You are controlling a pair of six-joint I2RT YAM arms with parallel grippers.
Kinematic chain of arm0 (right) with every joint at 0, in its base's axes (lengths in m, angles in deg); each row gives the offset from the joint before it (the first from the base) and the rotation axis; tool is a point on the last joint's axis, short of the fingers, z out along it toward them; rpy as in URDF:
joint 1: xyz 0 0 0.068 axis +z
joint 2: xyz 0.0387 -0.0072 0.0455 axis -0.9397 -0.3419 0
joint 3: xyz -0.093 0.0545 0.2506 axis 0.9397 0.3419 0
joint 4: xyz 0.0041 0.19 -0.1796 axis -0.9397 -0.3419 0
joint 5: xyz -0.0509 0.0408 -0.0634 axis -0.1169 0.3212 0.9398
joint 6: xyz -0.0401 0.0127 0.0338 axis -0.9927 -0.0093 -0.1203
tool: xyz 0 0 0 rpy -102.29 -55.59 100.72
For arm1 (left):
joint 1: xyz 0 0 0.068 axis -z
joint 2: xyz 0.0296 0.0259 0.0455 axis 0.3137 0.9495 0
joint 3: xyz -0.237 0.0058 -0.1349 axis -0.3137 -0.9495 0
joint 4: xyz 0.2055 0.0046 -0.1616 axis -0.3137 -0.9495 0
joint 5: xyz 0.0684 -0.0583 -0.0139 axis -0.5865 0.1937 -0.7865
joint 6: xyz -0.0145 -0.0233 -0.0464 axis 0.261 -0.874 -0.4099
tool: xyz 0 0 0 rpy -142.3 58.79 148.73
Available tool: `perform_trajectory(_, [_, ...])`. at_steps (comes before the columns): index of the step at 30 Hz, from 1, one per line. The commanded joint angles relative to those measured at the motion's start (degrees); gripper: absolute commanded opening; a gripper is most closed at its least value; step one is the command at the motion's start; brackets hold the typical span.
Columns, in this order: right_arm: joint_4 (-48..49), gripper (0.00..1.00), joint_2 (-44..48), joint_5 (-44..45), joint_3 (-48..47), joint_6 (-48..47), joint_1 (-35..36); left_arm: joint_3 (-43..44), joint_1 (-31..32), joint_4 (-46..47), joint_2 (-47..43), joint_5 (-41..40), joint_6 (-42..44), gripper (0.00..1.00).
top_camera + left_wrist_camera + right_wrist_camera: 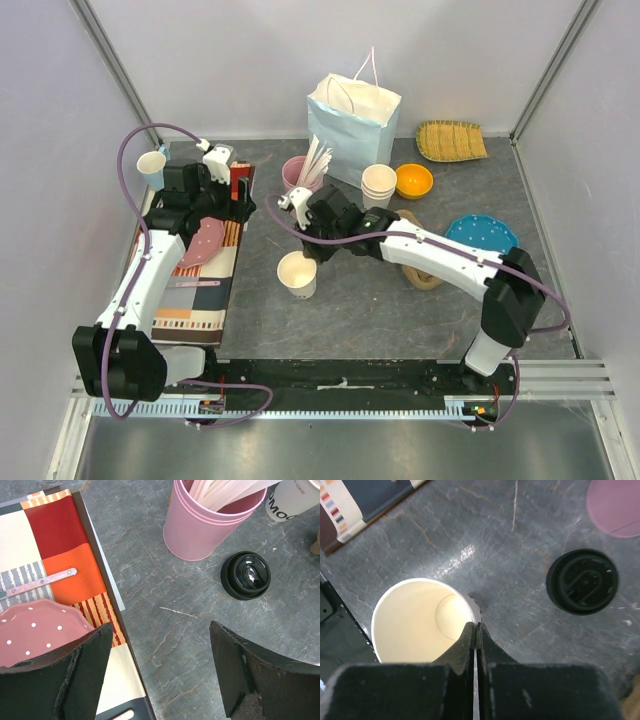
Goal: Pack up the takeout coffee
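The coffee cup [297,275] is a small white paper cup held lidless above the grey table. Its inside looks empty in the right wrist view [415,615]. My right gripper [306,254] is shut on the cup's rim [476,625], one finger inside and one outside. The round black lid [582,581] lies flat on the table beside the cup, and it also shows in the left wrist view [245,575]. My left gripper [160,628] is open and empty above the table at the tray's edge [243,208]. The pale blue paper bag [350,125] stands open at the back.
A pink cup of wooden sticks [300,172] stands near the lid. A stack of lidless white cups [379,185], an orange bowl [413,180], a blue plate [482,235] and a woven tray [451,140] are at the right. A patterned tray [200,290] with a pink plate lies left.
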Motion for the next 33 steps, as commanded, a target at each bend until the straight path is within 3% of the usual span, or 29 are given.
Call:
perform_trajectory(1, [8.0, 0.00, -2.1, 0.1, 2.3, 2.3, 0.8, 0.0, -0.2, -0.3, -0.8, -0.3, 2.1, 0.84])
perform_trajectory(22, [17.7, 0.01, -4.9, -0.5, 9.5, 3.8, 0.9, -0.4, -0.2, 0.2, -0.2, -0.9, 2.2, 0.84])
perform_trajectory(28, [17.7, 0.11, -2.9, -0.9, 9.4, 3.5, 0.9, -0.5, -0.1, 0.3, -0.1, -1.0, 2.5, 0.84])
perform_trajectory(31, [17.6, 0.23, -3.3, -2.3, 9.1, 3.0, 0.9, -0.5, -0.2, 0.5, 0.0, -1.0, 2.6, 0.84])
perform_trajectory(33, [17.0, 0.36, -3.7, -2.2, 8.8, 2.6, 0.9, -0.3, -0.2, 0.6, 0.0, -1.1, 2.6, 0.84])
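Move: The right hand, shut on the right-hand rim of a paper cup, hangs about 15 cm over bare table; the spot for the cup lies some 5 cm to its left and 2 cm back. From this hand the black lid lies about 11 cm ahead and 2 cm right, and the pink tub of sticks about 18 cm ahead and 3 cm left. From the left hand, that spot is roughly 11 cm back, 10 cm right and 18 cm down. Still pinching the paper cup by its rim, the right hand lowers it about 6 cm to the bare table behind the lid, fast at first and then easing off, while drifting some 2.5 cm left and keeping the wrist almost unturned. Once down, the hand stays at rim height and the fingers start to part, opening to roughly a quarter so that the right finger clears the cup wall while the left one remains at the rim. ##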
